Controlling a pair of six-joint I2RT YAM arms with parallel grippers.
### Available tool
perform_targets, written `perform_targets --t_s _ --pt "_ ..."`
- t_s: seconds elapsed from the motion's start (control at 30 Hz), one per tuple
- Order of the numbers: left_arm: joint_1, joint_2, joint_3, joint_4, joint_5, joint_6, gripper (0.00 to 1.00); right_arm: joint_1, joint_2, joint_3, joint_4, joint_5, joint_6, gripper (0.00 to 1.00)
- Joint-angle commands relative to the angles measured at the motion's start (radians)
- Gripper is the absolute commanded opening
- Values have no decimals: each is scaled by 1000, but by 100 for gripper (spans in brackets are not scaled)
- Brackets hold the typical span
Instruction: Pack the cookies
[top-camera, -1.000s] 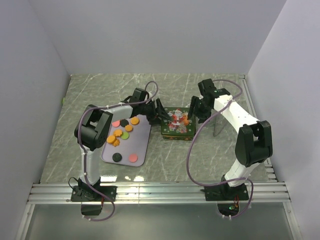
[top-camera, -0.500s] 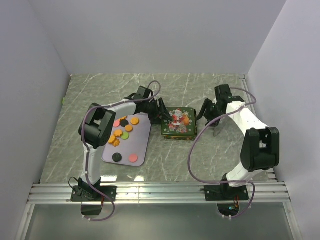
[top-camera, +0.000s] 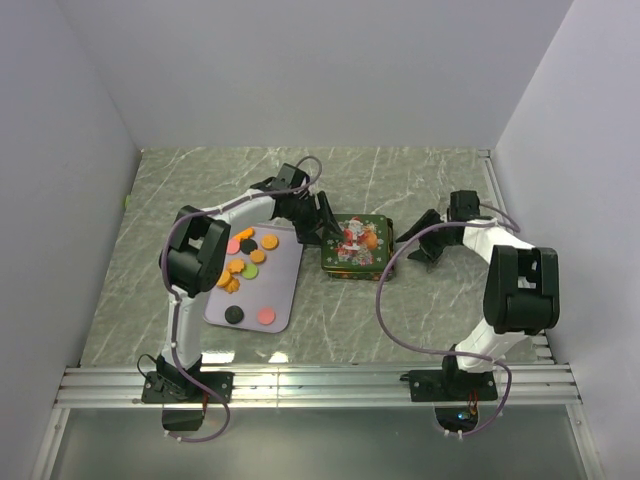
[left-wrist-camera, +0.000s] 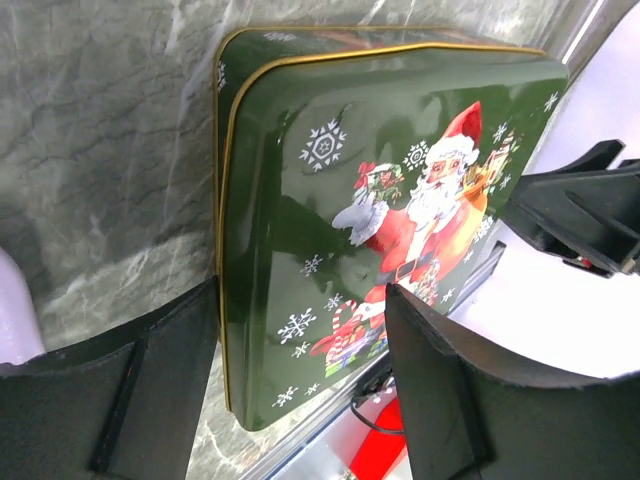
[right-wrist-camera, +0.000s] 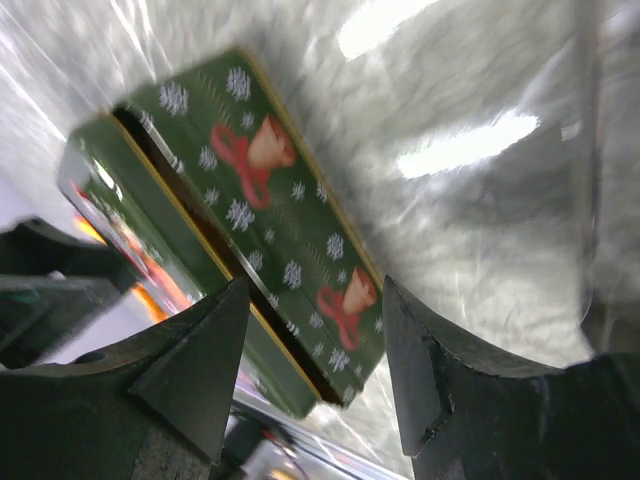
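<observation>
The cookies (top-camera: 248, 262), mostly orange with some pink, black and green, lie on a lavender tray (top-camera: 282, 300) left of centre. A green Christmas tin (top-camera: 355, 252) stands right of the tray with its Santa lid (left-wrist-camera: 330, 130) on it. My left gripper (top-camera: 322, 228) is at the tin's left edge. In the left wrist view it (left-wrist-camera: 302, 290) is open, with the lid's near corner between its fingers. My right gripper (top-camera: 408, 243) is open, just right of the tin and apart from it. The right wrist view shows the tin's side (right-wrist-camera: 280, 200) beyond the open fingers (right-wrist-camera: 430, 400), with a dark gap under the lid.
White walls close in the marble table on three sides. An aluminium rail (top-camera: 320, 385) runs along the near edge by the arm bases. The right arm's purple cable (top-camera: 382, 300) loops over the table in front of the tin.
My right gripper has drawn back from above the tin's right side to the table right of it. The left gripper has shifted slightly along the tin's left edge and opened a little.
</observation>
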Motion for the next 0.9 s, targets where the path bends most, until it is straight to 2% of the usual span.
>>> perform_targets --t_s 0.0,0.23,0.57,0.87 --pt "-23 19 74 -65 -42 28 72 -54 7 -58 177 -100 91 63" --pt "-43 46 149 -118 -59 26 71 -75 59 -81 250 -132 146 58" --pt "-56 81 195 -154 -71 25 70 -12 116 -87 245 -142 141 40" --pt "-76 112 294 -230 -94 32 72 41 140 -66 237 -145 146 36"
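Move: At the left hand's fingertips is the left edge of the cookie tin's lid; the lid's middle lies about 7 cm to its right, 2 cm back and 2 cm lower. The tray of cookies is some 17 cm to its left, 9 cm back and 7 cm below. The tin's middle is about 15 cm left of the right hand, level fore and aft, 3 cm lower; the tongs lie roughly 7 cm to that hand's right, 3 cm ahead and 6 cm below. Keeping a finger against the lid's left edge, the left hand pushes right about 1.5 cm over the tin, its open fingers tipping some 10 degrees steeper. The right hand sinks about 3 cm, first edging right and forward, then swinging back left towards the tin's right wall while its fingers close to roughly half their gap; its contact there can't be made out. ##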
